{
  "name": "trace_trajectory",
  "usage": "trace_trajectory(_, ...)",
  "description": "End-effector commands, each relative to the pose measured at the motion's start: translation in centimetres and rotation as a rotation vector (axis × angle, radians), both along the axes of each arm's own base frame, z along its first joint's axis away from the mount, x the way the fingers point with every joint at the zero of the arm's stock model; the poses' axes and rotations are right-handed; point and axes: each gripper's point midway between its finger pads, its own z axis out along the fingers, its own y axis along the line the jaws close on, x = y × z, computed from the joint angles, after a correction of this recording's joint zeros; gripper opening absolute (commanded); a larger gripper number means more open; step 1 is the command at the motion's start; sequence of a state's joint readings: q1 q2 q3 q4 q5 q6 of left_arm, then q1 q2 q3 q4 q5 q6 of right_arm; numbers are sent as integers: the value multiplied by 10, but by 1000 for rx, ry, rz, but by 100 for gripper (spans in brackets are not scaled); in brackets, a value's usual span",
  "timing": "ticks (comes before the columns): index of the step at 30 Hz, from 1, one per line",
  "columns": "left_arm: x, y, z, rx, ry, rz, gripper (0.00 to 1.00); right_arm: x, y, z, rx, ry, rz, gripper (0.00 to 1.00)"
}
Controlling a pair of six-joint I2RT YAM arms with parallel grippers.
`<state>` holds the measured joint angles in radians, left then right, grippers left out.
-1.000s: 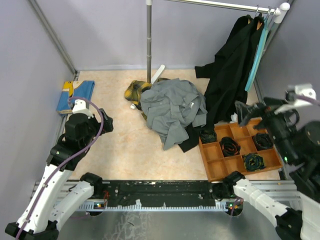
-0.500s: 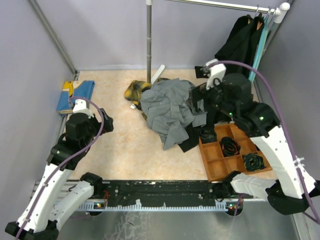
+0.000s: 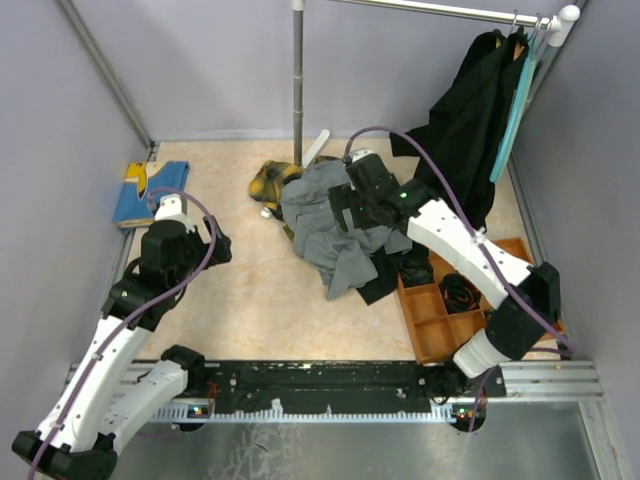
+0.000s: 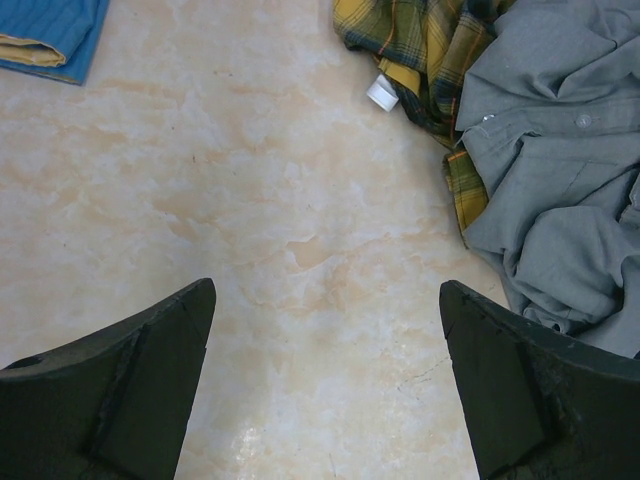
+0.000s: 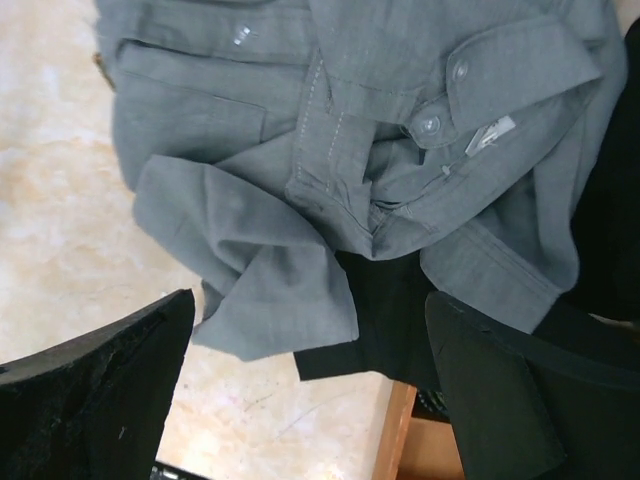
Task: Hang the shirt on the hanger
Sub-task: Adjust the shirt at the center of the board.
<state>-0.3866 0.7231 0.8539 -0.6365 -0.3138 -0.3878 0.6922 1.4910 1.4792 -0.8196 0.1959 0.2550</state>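
Note:
The grey shirt (image 3: 345, 235) lies crumpled on the table's middle, its collar and buttons (image 5: 430, 120) facing up. My right gripper (image 3: 340, 215) hovers open well above it, its jaws around nothing. My left gripper (image 3: 205, 250) is open over bare tabletop (image 4: 325, 300), left of the shirt (image 4: 560, 200). A teal hanger (image 3: 515, 110) hangs edge-on from the rail at the back right. I cannot tell whether its bar is wavy.
A black garment (image 3: 460, 130) hangs from the rail beside the teal hanger. An orange tray (image 3: 425, 330) of black cable coils sits front right. Yellow plaid cloth (image 3: 268, 180) lies by the upright pole (image 3: 298, 80). A folded blue cloth (image 3: 150, 190) lies far left.
My right arm has swung from the right side, across the tray, to above the grey shirt. My left arm has shifted only slightly. Both grippers stayed open.

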Motion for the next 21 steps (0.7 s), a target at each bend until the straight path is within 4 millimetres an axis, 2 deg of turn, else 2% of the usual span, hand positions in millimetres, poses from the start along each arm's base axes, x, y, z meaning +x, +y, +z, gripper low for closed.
trace_trajectory(1,1,-4,1,-4,-11,-21,99,28,16,-5,74,-95,-80,99)
trace_trajectory(5,0,-4,1,-5,-13,-21,99,45,23,-36,39,-109,-78,99)
trace_trajectory(9,0,-4,2,-9,-18,-24,99,62,21,-64,-53,-85,-109,88)
trace_trajectory(13,1,-6,1,-9,-17,-35,99,73,26,-78,-39,-107,-85,81)
trace_trajectory(14,1,-6,1,-10,-16,-36,99,75,27,-82,-30,-101,-85,77)
trace_trajectory(18,1,-8,0,-12,-16,-42,99,84,22,-95,3,-59,-96,52)
trace_trajectory(21,1,-8,1,-14,-19,-45,99,86,20,-93,8,-59,-88,32)
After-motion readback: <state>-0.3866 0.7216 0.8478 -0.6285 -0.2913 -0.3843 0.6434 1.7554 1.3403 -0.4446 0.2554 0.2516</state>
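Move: The grey shirt's middle lies about 6 cm ahead of the right hand, 1 cm to its left and some 12 cm below. On the same table level, the plaid shirt is around 7 cm farther out and 15 cm left of that middle; the wooden tray is roughly 15 cm nearer the base and 25 cm right of it. From the left hand the grey shirt's middle is about 11 cm ahead, 23 cm right and 12 cm below. Onto the grey shirt's middle comes the right hand, dropping about 11 cm while reaching some 7 cm forward. The descent levels off over the cloth, and the hand eases a little farther forward as the fingers close from wide open to under half, their tips coming down against the fabric near the button placket. ##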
